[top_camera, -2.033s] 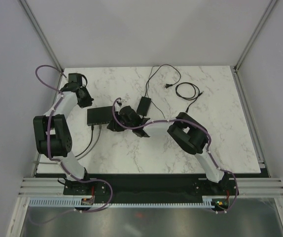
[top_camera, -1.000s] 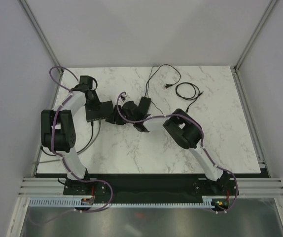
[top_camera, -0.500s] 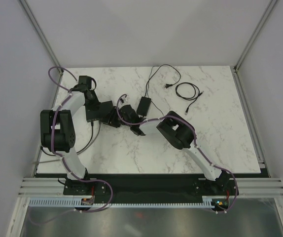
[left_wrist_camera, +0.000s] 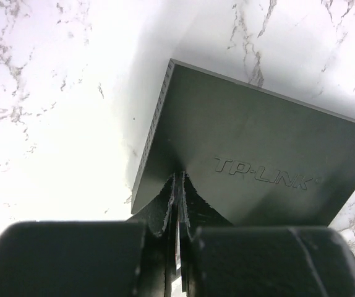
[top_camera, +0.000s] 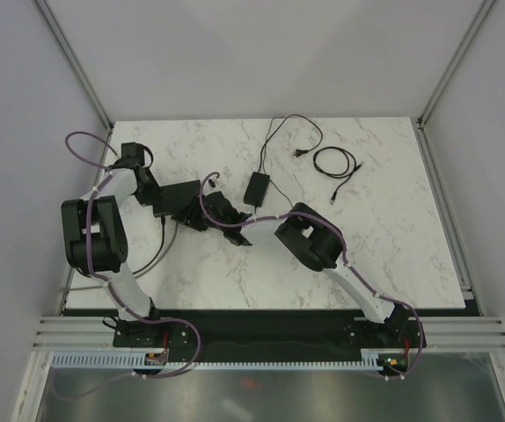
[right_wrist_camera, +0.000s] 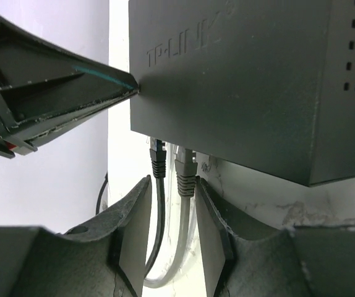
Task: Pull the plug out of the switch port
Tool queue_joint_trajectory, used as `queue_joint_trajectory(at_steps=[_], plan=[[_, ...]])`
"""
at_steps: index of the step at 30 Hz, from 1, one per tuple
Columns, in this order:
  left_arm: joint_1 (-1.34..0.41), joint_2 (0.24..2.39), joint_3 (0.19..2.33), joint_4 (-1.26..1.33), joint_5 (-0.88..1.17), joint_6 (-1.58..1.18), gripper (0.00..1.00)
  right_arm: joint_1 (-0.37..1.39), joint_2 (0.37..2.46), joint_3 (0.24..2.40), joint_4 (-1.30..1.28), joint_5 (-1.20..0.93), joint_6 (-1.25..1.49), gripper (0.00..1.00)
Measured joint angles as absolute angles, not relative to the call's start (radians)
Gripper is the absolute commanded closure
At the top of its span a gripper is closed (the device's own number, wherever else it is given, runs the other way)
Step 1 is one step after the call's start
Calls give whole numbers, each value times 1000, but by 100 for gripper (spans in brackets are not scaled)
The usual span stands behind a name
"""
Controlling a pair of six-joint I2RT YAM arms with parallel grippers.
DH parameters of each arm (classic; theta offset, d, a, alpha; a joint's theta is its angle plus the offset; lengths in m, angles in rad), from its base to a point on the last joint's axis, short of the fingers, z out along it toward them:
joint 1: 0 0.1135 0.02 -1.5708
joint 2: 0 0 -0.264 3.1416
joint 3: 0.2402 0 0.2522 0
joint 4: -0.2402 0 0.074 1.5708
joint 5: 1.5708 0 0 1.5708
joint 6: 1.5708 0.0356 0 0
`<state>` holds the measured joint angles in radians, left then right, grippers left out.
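The switch (left_wrist_camera: pixel 258 154) is a flat black box lying on the marble table, seen at left of centre from above (top_camera: pixel 177 193). My left gripper (left_wrist_camera: pixel 179 176) is shut, its tips pressing down on the switch's top near one edge. Two plugs sit in the port edge, a black plug (right_wrist_camera: pixel 159 159) and a grey plug (right_wrist_camera: pixel 186 173). My right gripper (right_wrist_camera: pixel 172 185) is open and straddles both just below the ports. The grey plug's boot lies against the right finger (right_wrist_camera: pixel 211 229); a small gap shows beside the black cable.
A black power adapter (top_camera: pixel 257 189) lies behind the right arm, its thin cord looping to the back. A coiled black cable (top_camera: pixel 334 163) lies at the back right. The two plugged cables (top_camera: pixel 160 244) run off toward the table's left front edge.
The left arm has swung back to the left while its tips stay on the switch. The right gripper has slid left along the port edge to the two plugs.
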<state>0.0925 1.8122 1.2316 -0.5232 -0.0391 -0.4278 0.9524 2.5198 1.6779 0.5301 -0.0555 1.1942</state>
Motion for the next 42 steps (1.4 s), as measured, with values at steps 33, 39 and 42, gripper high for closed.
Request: queue_joint_trajectory(at_steps=[33,39,42], plan=[[69,1805,1212,-508,2,-428,98,952,2565,1732,510,51,1332,75],[68,1805,1211,-508,7,-428,98,952,2565,1733,505,54,1324,81],[67,1805,1211,-507,9,-428,98,952,2565,1740,492,54,1311,99]])
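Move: The grey plug sits in the switch's near side, about 2 cm ahead of my right hand, 1 cm to its left and 1 cm lower. The black plug is 4 cm farther left of the grey one, level with it; the switch's middle lies some 8 cm ahead of my right hand. My shut left fingertips are on the switch's left part: its middle is 5 cm to their right and 2 cm ahead, the grey plug 3 cm right and 4 cm back. I bring my open right fingers about 2 cm forward and slightly down around the grey plug, turning the hand some 10 degrees clockwise, then stop and close them until they pinch the plug. My left hand first stays put, then slides its shut tips about 2 cm right across the switch's top, still touching it. ##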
